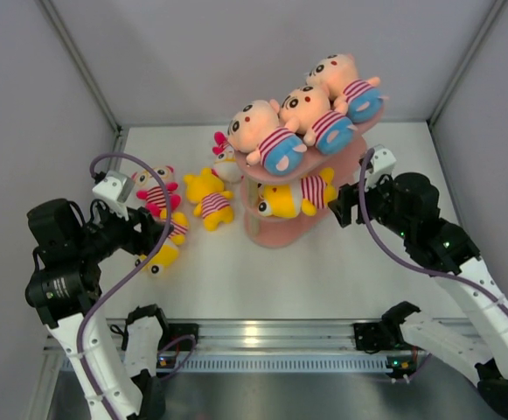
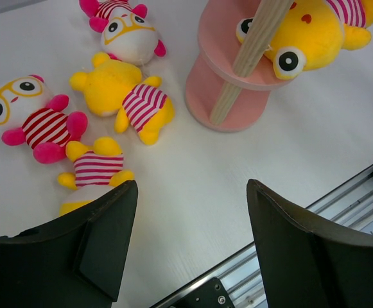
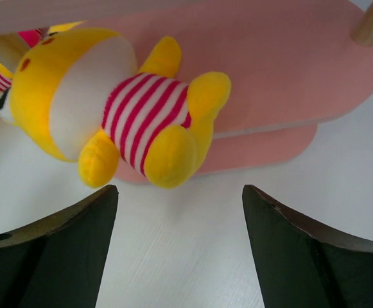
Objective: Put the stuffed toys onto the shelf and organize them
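The pink shelf (image 1: pixel 273 234) stands mid-table. Three peach stuffed toys (image 1: pixel 310 109) in blue shorts lie in a row on its top board. One yellow striped toy (image 1: pixel 294 196) lies on the middle board (image 3: pixel 289 70), partly over the edge. My right gripper (image 3: pixel 180 189) is open just to the right of this yellow toy (image 3: pixel 128 109), holding nothing. My left gripper (image 2: pixel 191 186) is open over bare table, its left finger next to a small yellow striped toy (image 2: pixel 94 169). Further toys lie loose on the table: a yellow one (image 2: pixel 126 96) and two pink-limbed white ones (image 2: pixel 36 122).
A wooden post (image 2: pixel 250 51) joins the shelf's boards. One white pink-limbed toy (image 1: pixel 226 163) lies close behind the shelf's left end. Grey walls enclose the table on three sides. A metal rail (image 1: pixel 271 337) runs along the near edge between the arm bases.
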### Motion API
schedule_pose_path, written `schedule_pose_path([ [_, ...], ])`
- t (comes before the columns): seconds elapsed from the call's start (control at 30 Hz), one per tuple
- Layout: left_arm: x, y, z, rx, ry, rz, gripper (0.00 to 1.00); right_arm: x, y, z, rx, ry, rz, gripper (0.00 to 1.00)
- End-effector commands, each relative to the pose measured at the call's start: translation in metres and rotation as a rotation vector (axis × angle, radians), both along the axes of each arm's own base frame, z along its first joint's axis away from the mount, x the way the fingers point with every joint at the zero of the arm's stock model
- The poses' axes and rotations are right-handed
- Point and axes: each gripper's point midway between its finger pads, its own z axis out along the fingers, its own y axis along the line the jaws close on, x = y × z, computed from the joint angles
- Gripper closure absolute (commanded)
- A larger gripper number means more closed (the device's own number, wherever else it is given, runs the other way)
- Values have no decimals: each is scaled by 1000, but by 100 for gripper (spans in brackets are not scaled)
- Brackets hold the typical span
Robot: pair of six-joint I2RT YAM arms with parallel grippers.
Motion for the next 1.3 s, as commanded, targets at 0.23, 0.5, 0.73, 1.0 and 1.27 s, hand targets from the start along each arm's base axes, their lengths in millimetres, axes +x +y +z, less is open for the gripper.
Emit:
schedule_pose_path([
  [0.23,4,1,4,9,-27,-9,25,28,32,9,125,-60,93,25],
  [0.5,6,4,-3,18,-8,-1,25,50,31,-4,214,-39,-29,45],
  [0.73,11,11,-14,40,20,21,25,64,8,-17,300,2,-257,100],
  [1.0,19,22,-35,62,82,53,26,74,-56,20,513,-116,-687,100],
  [1.27,31,41,-69,106,176,104,26,101,-69,11,682,-125,-915,100],
])
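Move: The yellow toy on the shelf's middle board lies about 7 cm ahead of the right hand, 11 cm to its left and 3 cm lower, its feet nearest. Of the baby dolls on the top board, the middle one is some 18 cm ahead, 8 left and 12 above. For the left hand, another yellow toy lies 18 cm ahead, 8 left and 28 below; the pink toy is 20 cm beyond that toy and 4 farther left. The right hand reaches forward and left to the yellow toy's near leg while sinking about 3 cm, its open fingers shutting to pinch the leg, then draws the toy some 8 cm right and a little forward along the shelf, the hand swinging roughly 45 degrees clockwise and rolling its left side up. Meanwhile the left hand, empty and still open, starts down about 5 cm, also easing left and forward towards the yellow toy on the table and tipping slightly downward. ##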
